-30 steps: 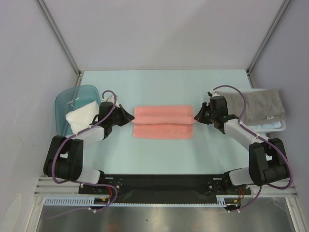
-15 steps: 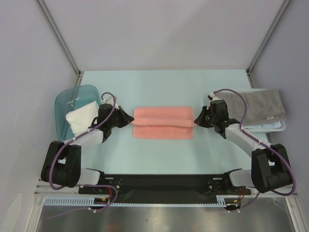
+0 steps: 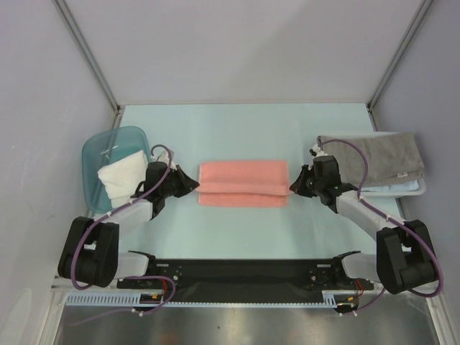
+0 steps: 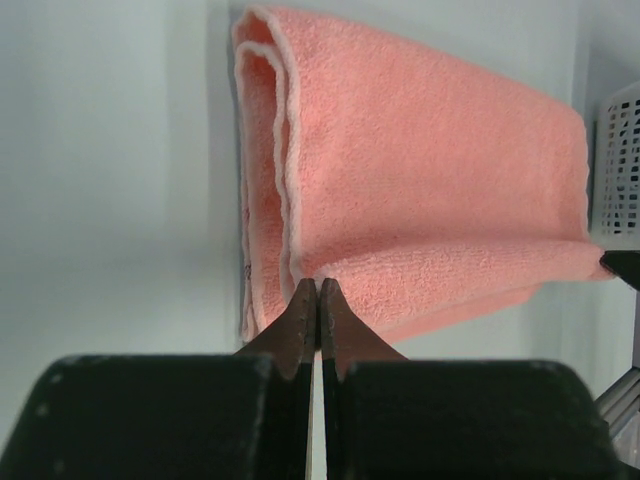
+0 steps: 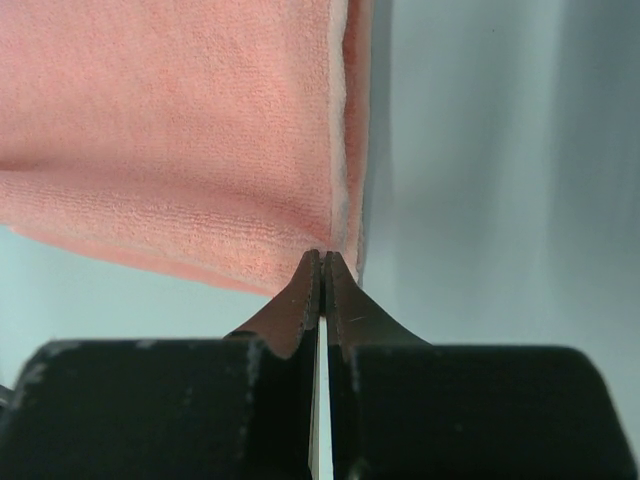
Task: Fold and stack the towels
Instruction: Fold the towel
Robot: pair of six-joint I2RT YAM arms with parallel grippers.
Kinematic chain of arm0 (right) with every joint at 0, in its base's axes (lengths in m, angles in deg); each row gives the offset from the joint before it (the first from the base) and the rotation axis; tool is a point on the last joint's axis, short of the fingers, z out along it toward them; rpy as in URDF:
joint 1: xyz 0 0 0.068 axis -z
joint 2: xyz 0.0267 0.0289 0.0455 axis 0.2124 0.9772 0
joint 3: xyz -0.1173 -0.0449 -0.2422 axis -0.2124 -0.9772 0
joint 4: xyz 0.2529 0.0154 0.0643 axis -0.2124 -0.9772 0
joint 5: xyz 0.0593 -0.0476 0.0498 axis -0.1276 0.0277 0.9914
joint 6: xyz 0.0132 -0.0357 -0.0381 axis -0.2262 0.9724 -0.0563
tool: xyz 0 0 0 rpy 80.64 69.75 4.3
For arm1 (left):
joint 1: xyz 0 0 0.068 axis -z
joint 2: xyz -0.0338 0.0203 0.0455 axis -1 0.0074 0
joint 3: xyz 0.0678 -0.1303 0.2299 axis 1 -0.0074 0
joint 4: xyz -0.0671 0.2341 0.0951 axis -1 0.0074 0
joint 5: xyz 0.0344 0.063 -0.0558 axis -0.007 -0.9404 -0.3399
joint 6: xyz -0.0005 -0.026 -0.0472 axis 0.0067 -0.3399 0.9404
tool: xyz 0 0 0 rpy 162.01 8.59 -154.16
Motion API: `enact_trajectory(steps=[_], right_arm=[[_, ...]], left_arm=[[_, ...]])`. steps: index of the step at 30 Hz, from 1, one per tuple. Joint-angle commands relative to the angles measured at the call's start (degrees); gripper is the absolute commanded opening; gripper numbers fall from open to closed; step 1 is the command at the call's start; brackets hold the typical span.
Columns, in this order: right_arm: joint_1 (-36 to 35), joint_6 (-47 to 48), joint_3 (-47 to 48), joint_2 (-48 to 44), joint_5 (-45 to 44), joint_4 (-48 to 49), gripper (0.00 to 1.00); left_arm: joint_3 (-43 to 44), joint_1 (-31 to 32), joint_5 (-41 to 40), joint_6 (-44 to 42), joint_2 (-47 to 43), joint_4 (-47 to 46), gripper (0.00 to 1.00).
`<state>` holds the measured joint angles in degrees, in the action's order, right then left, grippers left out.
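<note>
The salmon-pink towel (image 3: 243,183) lies folded lengthwise in the middle of the table, its upper layer drawn over the lower one. My left gripper (image 3: 195,185) is shut on that layer's corner at the towel's left end (image 4: 318,285). At the right end, my right gripper (image 3: 291,187) is shut on the matching corner (image 5: 322,255). The pink towel (image 4: 420,190) fills the upper middle and right of the left wrist view, and the pink towel (image 5: 170,130) fills the upper left of the right wrist view. A white towel (image 3: 118,176) sits in the tub. A grey towel (image 3: 381,158) lies on a light blue towel (image 3: 406,185) at the right.
A translucent blue tub (image 3: 108,144) stands at the left edge of the table. The white lattice basket (image 4: 620,160) at the right edge holds the grey and blue towels. Grey walls enclose the table on three sides.
Both grippers have moved toward the near edge, pulling the pink towel's far fold over its near fold. The uncovered strip of the lower layer has narrowed.
</note>
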<state>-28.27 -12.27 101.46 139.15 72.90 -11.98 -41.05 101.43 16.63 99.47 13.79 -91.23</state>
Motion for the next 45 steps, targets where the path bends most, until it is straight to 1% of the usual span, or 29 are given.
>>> enact_trajectory(steps=[1,6,12,20,28,31,32,33,34,35,37,40,42,45], right_arm=[[-0.07,-0.43,-1.11,-1.41,-0.89,1.63,0.00],[-0.25,-0.70,-2.70,-1.93,-0.89,2.50,0.00],[-0.34,-0.78,-2.96,-3.42,-1.33,1.54,0.00],[-0.43,-0.43,-2.35,-7.03,-2.03,-0.74,0.00],[-0.43,-1.31,-5.42,-6.16,-1.24,1.45,0.01],[-0.51,-1.84,-7.17,-5.80,-0.98,2.86,0.08],[-0.51,-2.10,-7.53,-5.71,-0.80,3.64,0.19],[-0.60,-2.36,-7.88,-5.97,-0.80,4.17,0.41],[-0.60,-2.37,-7.88,-6.06,-0.80,4.00,0.41],[-0.60,-2.37,-7.54,-6.33,-0.80,3.74,0.45],[-0.51,-2.19,-6.05,-7.03,-1.15,2.00,0.49],[-0.51,-1.84,-3.59,-8.87,-2.73,-1.08,0.49],[-0.69,-1.75,-2.27,-9.58,-3.17,-1.97,0.49],[-2.09,-2.28,0.37,-8.80,-4.58,-2.42,0.47]], left_arm=[[-1.88,0.18,-1.07,-1.16,-1.92,-2.32,0.00],[-3.55,0.27,-1.24,-1.07,-2.01,-3.29,0.00],[-3.56,0.27,-1.16,-1.07,-2.98,-3.02,0.00],[-2.85,0.27,-1.33,-1.77,-7.19,-0.13,0.00],[-5.75,0.27,-1.07,-1.86,-6.41,-1.44,0.00],[-7.07,0.27,-0.54,-1.51,-5.27,-3.45,0.00],[-7.33,0.36,-0.54,-1.42,-5.00,-3.90,0.07],[-8.12,0.53,-0.54,-1.33,-5.52,-4.34,0.15],[-8.12,0.54,-0.45,-1.33,-5.53,-4.34,0.19],[-8.21,0.54,-0.45,-1.24,-6.14,-4.25,0.22],[-7.69,0.54,-1.50,-1.51,-9.12,-2.42,0.29],[-4.97,0.54,-2.56,-2.82,-13.26,2.41,0.36],[-2.33,0.62,-3.44,-3.52,-14.84,5.57,0.36],[0.13,1.24,-3.00,-3.62,-15.11,6.03,0.32]])
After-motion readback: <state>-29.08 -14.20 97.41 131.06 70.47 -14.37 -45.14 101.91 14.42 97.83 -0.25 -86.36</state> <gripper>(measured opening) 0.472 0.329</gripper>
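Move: Both hands hold the upper flap's corners of the pink towel. For the left hand, the near left corner of the layer underneath lies about 4 cm back and 3 cm below; the towel's middle is some 12 cm right and 2 cm ahead, the white towel in the teal bin about 20 cm left and 3 cm ahead. For the right hand, the near right corner lies about 4 cm back and 3 cm below, and the grey towel on the stack some 22 cm right and 9 cm ahead. Back towards the base and down, both hands together bring the pinched flap towards the towel's near edge, lift it 2 to 3 cm, then draw it back and down again, about 3 cm back in all. At the edge the fingers open, the right pair wider, letting go of the corners; both hands then rise, the left higher at some 4 cm. ##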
